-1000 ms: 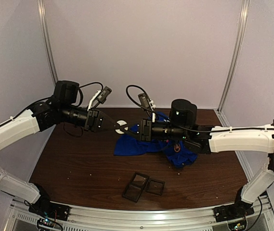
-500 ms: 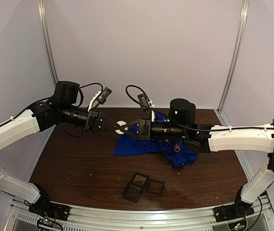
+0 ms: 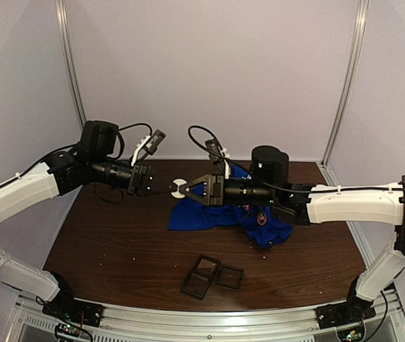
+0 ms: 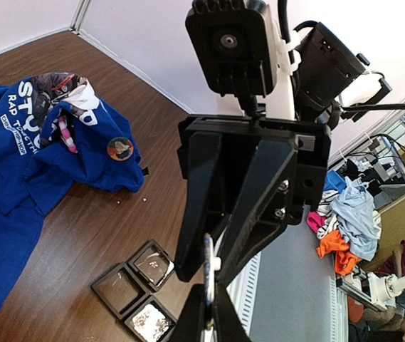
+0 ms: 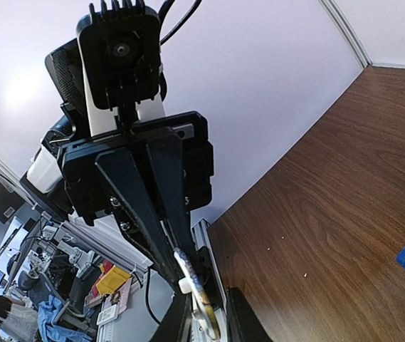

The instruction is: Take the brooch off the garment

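The brooch (image 3: 179,187) is a small round disc with a white clasp, held in the air between the two arms, left of the shirt. My left gripper (image 3: 172,188) is shut on it; in the left wrist view (image 4: 209,317) the brooch (image 4: 208,274) shows edge-on between my fingers. My right gripper (image 3: 187,189) faces it, jaws spread open on either side of the disc; in the right wrist view (image 5: 209,320) the brooch (image 5: 196,288) sits in the gap. The royal-blue T-shirt (image 3: 202,214) lies crumpled on the table under the right arm, and it also shows in the left wrist view (image 4: 17,164).
A round badge (image 4: 120,148) sits on a fold of the shirt. Three small black display boxes (image 3: 213,274) lie near the table's front, also in the left wrist view (image 4: 134,288). White walls close in the back and sides.
My right gripper has opened from nearly shut to a wide V around the brooch. The left gripper and the brooch have stayed in place.
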Robot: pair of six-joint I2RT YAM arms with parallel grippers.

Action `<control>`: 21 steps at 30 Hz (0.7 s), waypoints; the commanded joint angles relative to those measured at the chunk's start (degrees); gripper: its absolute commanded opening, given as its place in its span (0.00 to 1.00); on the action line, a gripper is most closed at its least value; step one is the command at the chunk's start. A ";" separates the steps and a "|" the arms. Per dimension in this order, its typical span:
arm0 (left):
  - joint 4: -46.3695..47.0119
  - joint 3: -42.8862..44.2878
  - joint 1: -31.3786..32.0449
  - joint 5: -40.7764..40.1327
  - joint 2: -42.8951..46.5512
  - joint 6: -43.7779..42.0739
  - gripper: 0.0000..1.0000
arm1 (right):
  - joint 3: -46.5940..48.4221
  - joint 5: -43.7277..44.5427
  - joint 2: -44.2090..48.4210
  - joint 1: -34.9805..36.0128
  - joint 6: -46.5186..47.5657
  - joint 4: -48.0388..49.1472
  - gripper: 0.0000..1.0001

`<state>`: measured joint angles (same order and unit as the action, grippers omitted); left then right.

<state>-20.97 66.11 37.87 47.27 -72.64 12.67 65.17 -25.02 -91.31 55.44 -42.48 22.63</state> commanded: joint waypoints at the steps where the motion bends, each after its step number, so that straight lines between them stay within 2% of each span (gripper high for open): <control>1: -0.75 0.83 1.34 0.21 1.60 -0.92 0.00 | -2.26 4.81 0.07 -3.45 0.74 -1.91 0.19; 5: -2.26 1.43 1.40 -3.44 0.88 -0.94 0.00 | -2.87 1.41 2.08 -3.47 3.83 -0.59 0.30; 7: -2.69 1.56 1.33 -4.34 0.54 -0.94 0.00 | -3.44 -0.51 3.27 -3.42 5.03 0.37 0.39; 9: -2.65 1.58 1.33 -4.34 0.54 -0.90 0.00 | -4.35 -1.56 4.49 -3.45 5.79 0.93 0.48; 12: -1.91 1.45 1.33 -1.72 0.55 -0.99 0.00 | -5.65 -2.43 5.80 -3.47 6.58 0.91 0.57; 17: -0.08 0.78 1.42 4.26 0.45 -0.63 0.00 | -6.11 -9.31 5.18 -3.54 6.35 2.93 0.57; 21: 0.49 0.70 1.42 7.15 0.27 -0.57 0.00 | -5.61 -14.92 3.98 -3.47 4.86 6.61 0.52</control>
<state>-22.87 66.15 38.85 49.60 -72.64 12.64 60.25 -32.69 -86.87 51.99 -37.34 25.10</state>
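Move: The brooch is already in the left fingers, its middle about 2 cm right of and 1 cm below the left hand; from the right hand, closed about its back, it lies 1 cm left and 1 cm below. On the table some 29 cm below, the garment lies about 14 cm right of the right hand and 13 cm ahead; the black trays sit some 7 cm right and 11 cm back. Right fingers let go of the brooch's back, opening widely and withdrawing about 3 cm right; left keeps its pinch. ##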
